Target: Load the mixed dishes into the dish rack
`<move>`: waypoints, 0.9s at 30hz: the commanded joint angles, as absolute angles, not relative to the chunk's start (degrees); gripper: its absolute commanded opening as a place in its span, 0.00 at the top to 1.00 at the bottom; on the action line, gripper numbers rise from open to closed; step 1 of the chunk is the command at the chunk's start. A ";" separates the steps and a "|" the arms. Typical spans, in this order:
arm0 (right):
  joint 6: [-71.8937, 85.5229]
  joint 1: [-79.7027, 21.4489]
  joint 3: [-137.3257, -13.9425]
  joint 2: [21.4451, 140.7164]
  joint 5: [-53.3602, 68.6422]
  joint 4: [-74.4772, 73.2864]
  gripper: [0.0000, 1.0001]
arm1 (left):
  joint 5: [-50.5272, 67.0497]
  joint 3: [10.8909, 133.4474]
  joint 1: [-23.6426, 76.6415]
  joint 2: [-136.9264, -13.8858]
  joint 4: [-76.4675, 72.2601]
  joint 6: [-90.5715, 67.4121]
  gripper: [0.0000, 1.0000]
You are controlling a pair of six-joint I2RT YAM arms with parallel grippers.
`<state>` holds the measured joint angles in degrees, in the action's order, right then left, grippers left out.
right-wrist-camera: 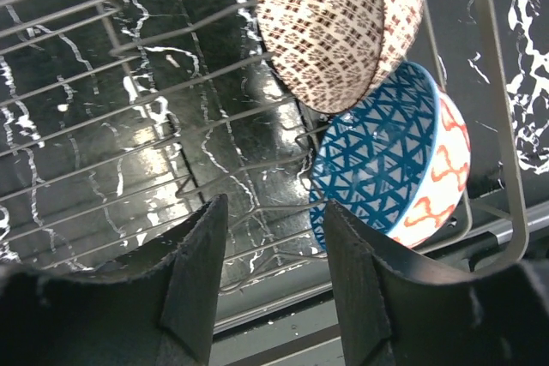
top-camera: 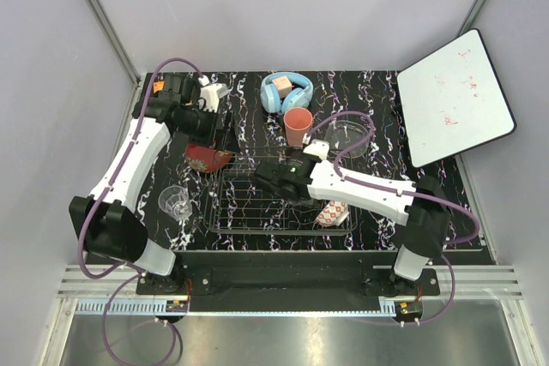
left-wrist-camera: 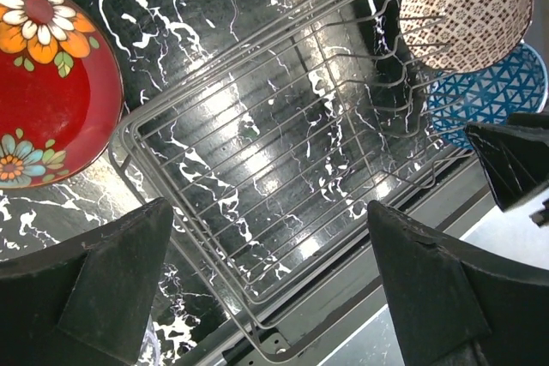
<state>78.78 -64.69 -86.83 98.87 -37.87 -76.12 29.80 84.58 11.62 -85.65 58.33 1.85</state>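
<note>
The wire dish rack [top-camera: 249, 207] lies in the middle of the table. A beige-brown patterned bowl [right-wrist-camera: 330, 23] and a blue-patterned bowl [right-wrist-camera: 386, 160] stand on edge in its right end; the blue bowl's red-and-white outside also shows in the top view [top-camera: 333, 212]. My right gripper [right-wrist-camera: 274, 246] is open and empty above the rack [right-wrist-camera: 103, 92], beside the blue bowl. My left gripper [left-wrist-camera: 274, 289] is open and empty above the rack's left part [left-wrist-camera: 283, 152]. A red floral bowl [top-camera: 206, 158] sits just left of the rack. A glass tumbler [top-camera: 176, 203], a salmon-pink cup [top-camera: 298, 126] and a clear glass dish [top-camera: 347, 136] stand on the table.
Light-blue headphones [top-camera: 286, 92] lie at the back behind the cup. A white board [top-camera: 455, 96] leans at the back right. The right gripper's dark finger [left-wrist-camera: 515, 160] shows in the left wrist view. The table's near edge runs just in front of the rack.
</note>
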 commanded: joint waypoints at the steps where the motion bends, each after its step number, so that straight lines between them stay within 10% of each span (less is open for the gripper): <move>1: 83.50 -65.21 -86.31 96.25 -39.99 -92.90 0.42 | 29.09 83.32 11.60 -80.95 55.11 3.43 0.01; 11: 79.19 -65.74 -85.18 89.49 -39.46 -92.81 0.22 | 25.07 80.77 11.95 -81.30 53.09 1.50 0.01; 27: 78.13 -64.60 -74.97 82.26 -36.30 -92.81 0.22 | 16.88 94.38 22.50 -97.72 52.29 7.37 0.01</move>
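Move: From the right hand, the red-and-white bowl with the blue inside lies about 7 cm to the right, 2 cm back and 7 cm down, in the rack's near right corner. The speckled bowl leans some 8 cm ahead of it. From the left hand, the pink cup stands about 17 cm right, 10 cm ahead and 15 cm down, the headphones roughly 14 cm beyond it; the red flowered bowl is 6 cm ahead and 6 cm left. Raise the right gripper about 3 cm while spreading its half-open fingers wider, then carry it right about 5 cm and back 3 cm over the blue-lined bowl, easing down at the end so the bowl sits below and between the fingertips. Hold the wide-open left gripper nearly still, then start it right, down and a little forward towards the pink cup, tipping its fingers steeper. ##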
